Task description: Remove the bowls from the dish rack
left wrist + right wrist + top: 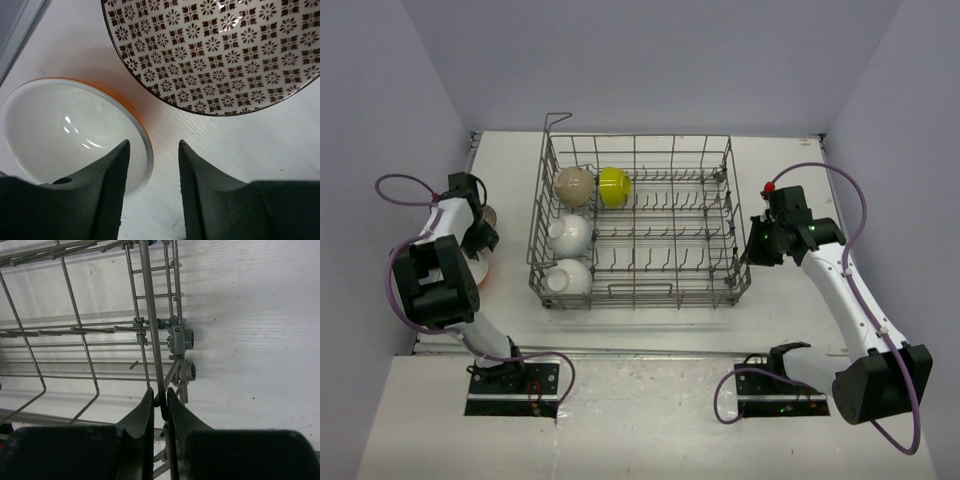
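Observation:
The grey wire dish rack (733, 205) stands mid-table. Along its left side sit a beige bowl (574, 185), a yellow-green bowl (614, 186) and two white bowls (570, 234) (568, 277). Left of the rack, on the table, lie a brown-patterned bowl (220, 50) and a white bowl with an orange outside (60, 130). My left gripper (154, 150) hangs open over that white bowl's rim, which runs through the gap without touching either finger. My right gripper (161, 395) is shut on the top rail of the rack's right wall (150, 315).
The table's left edge (15, 45) runs close behind the two unloaded bowls. Grey roller wheels (187, 340) are fixed to the rack beside my right gripper (751, 257). Walls close in the table on the left, back and right.

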Controlling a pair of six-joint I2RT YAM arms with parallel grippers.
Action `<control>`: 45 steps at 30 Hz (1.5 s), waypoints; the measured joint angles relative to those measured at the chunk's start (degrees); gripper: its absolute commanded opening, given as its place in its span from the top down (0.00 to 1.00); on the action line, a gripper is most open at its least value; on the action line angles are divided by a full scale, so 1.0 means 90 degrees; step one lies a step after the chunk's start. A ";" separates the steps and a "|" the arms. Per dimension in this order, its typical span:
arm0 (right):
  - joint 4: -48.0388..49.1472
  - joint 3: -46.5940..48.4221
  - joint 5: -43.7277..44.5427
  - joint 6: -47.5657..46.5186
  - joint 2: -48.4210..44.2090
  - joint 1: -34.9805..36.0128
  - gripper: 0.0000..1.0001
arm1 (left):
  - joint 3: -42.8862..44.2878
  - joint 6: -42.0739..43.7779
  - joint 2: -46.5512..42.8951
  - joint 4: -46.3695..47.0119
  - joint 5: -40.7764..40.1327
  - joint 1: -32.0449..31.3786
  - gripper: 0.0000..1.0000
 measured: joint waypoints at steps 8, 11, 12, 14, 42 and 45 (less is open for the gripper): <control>-0.0015 -0.0002 -0.0002 0.0005 -0.0012 0.0002 0.97 | 0.0238 -0.0126 -0.0369 -0.0085 0.0427 0.0000 0.43; -0.0044 -0.0002 -0.0017 0.0012 -0.0041 0.0012 0.89 | 0.0461 -0.0226 -0.0639 -0.0117 0.0736 0.0002 0.41; -0.0063 -0.0002 -0.0032 0.0027 -0.0046 0.0015 0.87 | 0.0549 -0.0245 -0.0721 -0.0119 0.0882 0.0002 0.40; -0.0097 -0.0002 -0.0049 0.0092 -0.0070 0.0017 0.79 | 0.0712 -0.0304 -0.0869 -0.0119 0.1149 0.0002 0.36; -0.0289 0.0777 -0.0051 0.0415 -0.0624 0.0005 0.64 | 0.2601 -0.1858 -0.0741 0.2674 0.5581 -0.1977 0.28; -0.0219 0.0741 -0.0063 0.0420 -0.0542 0.0005 0.64 | 0.2601 -0.1899 -0.0296 0.2941 0.5911 -0.2268 0.29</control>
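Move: The yellow-green bowl in the rack lies about 14 cm ahead of the left hand, some 31 cm to its right and 4 cm higher; the beige bowl stands 11 cm to the left of it. The orange bowl, just set down, is 4 cm back and 3 cm left of the left hand, and the patterned bowl 8 cm ahead and 4 cm left. From the right hand the yellow-green bowl is roughly 17 cm ahead, 28 cm left, 6 cm lower. Lift the left gripper off the orange bowl, up and forward at first, then sweep it right over the rack's left side towards the yellow-green bowl, climbing nearly 30 cm and crossing about as far. Meanwhile open its fingers wider and swing them from pointing down to forward-right. With the right gripper, let go of the rack's rim near the front right corner and rise some 6 cm. ##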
